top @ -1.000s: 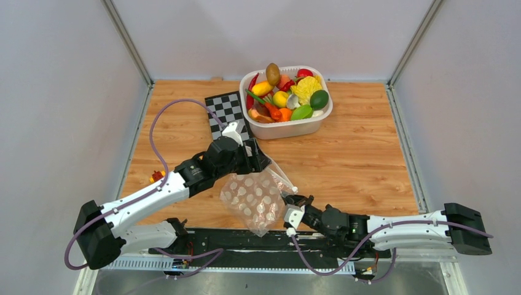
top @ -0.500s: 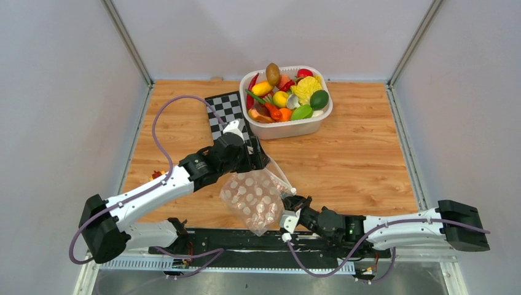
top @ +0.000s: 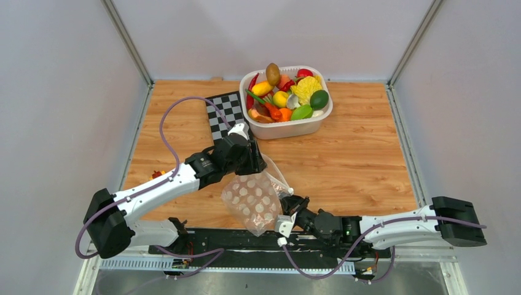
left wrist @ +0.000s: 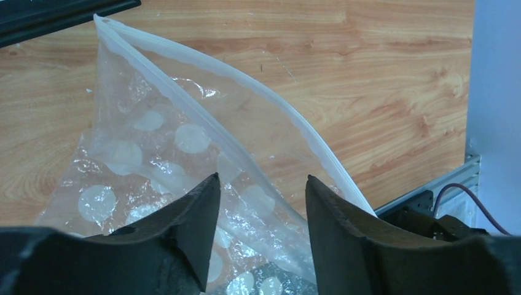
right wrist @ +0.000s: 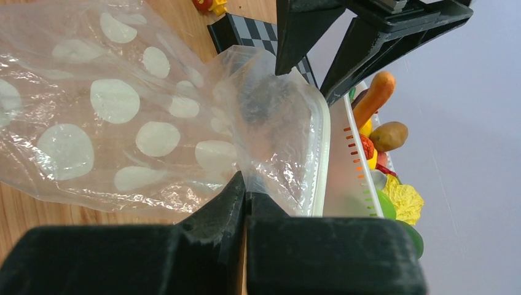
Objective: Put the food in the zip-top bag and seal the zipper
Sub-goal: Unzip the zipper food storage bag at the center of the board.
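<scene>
The zip-top bag (top: pixel 252 200) is a clear pouch with whitish dots, held up off the wood near the front edge, its mouth parted. My right gripper (top: pixel 287 208) is shut on the bag's film (right wrist: pixel 153 123) just below the mouth. My left gripper (left wrist: pixel 263 184) is open at the bag's far side, its fingers straddling a fold of film without pinching it. The zipper (left wrist: pixel 278 108) curves away as two separate whitish strips; the zipper (right wrist: pixel 322 153) also shows edge-on. The food (top: pixel 285 92) is piled in the white tub (top: pixel 289 129); a carrot (right wrist: pixel 376 95) and a potato (right wrist: pixel 390 135) show.
A black-and-white checkerboard (top: pixel 224 110) lies left of the tub. A small red and yellow toy car (top: pixel 156 175) sits by the left arm. Grey walls close in the wooden table (top: pixel 362 153) on three sides; a black rail runs along the front.
The left gripper stayed over the bag's mouth and its jaws narrowed. The right gripper slid left with the bag's edge still in it.
</scene>
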Robot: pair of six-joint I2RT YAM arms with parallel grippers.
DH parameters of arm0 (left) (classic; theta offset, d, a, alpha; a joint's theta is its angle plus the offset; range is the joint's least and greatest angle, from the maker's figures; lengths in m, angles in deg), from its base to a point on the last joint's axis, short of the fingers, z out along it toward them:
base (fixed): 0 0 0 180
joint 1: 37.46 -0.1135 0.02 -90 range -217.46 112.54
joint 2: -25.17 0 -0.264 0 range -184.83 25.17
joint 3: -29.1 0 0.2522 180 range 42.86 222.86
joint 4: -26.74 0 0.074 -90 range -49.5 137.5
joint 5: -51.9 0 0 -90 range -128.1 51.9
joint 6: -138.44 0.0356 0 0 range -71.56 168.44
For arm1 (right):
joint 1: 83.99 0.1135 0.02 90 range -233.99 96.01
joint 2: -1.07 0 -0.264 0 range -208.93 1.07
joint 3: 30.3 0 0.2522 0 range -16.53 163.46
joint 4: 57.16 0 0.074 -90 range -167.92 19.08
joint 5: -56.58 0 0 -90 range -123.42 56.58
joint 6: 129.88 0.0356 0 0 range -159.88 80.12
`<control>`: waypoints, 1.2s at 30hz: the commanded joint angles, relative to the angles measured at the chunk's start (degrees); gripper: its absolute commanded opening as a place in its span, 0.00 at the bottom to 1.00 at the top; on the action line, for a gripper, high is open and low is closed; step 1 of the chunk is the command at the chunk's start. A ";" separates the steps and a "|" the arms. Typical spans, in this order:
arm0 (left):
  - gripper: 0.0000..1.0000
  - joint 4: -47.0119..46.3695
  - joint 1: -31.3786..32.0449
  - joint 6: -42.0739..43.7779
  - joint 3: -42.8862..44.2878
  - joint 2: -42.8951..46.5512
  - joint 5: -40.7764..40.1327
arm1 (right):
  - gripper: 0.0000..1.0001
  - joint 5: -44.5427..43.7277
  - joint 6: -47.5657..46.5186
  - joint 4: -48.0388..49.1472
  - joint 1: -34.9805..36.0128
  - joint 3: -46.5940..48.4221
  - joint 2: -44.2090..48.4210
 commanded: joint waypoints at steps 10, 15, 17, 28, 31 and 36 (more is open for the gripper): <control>0.24 -2.10 0.13 1.19 0.48 2.03 0.95 | 0.00 -5.89 -1.88 10.52 1.49 1.49 -4.23; 0.03 -4.38 0.09 1.32 -0.80 2.61 2.39 | 0.00 -7.02 1.67 10.10 1.49 1.58 -4.48; 0.00 -6.07 0.14 1.28 -1.67 3.24 2.82 | 0.00 -6.57 4.69 8.24 1.31 2.03 -3.89; 0.00 -4.12 0.09 4.48 -2.83 9.83 -4.65 | 0.70 -2.54 31.46 -6.25 -0.99 5.60 11.23; 0.00 -2.45 0.10 5.49 -3.08 11.24 -6.17 | 0.76 0.81 40.33 -13.60 -4.43 8.15 18.64; 0.00 -3.17 0.14 6.83 -4.04 11.84 -4.30 | 0.80 8.78 55.80 -29.42 -16.14 16.13 23.15</control>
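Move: The left hand's open fingers straddle the bag's near lip, whose gripping spot is about 1 cm right and 1 cm below, level fore and aft. The chessboard is roughly 16 cm ahead and 13 cm left of that hand, the food basket some 27 cm ahead and 8 cm right, both lower down. From the right hand, which already pinches the bag's corner, the lip spot lies about 9 cm ahead and 5 cm left. Left pinches the bag's near lip, rises about 5 cm; right releases its corner, lifting roughly 8 cm. ##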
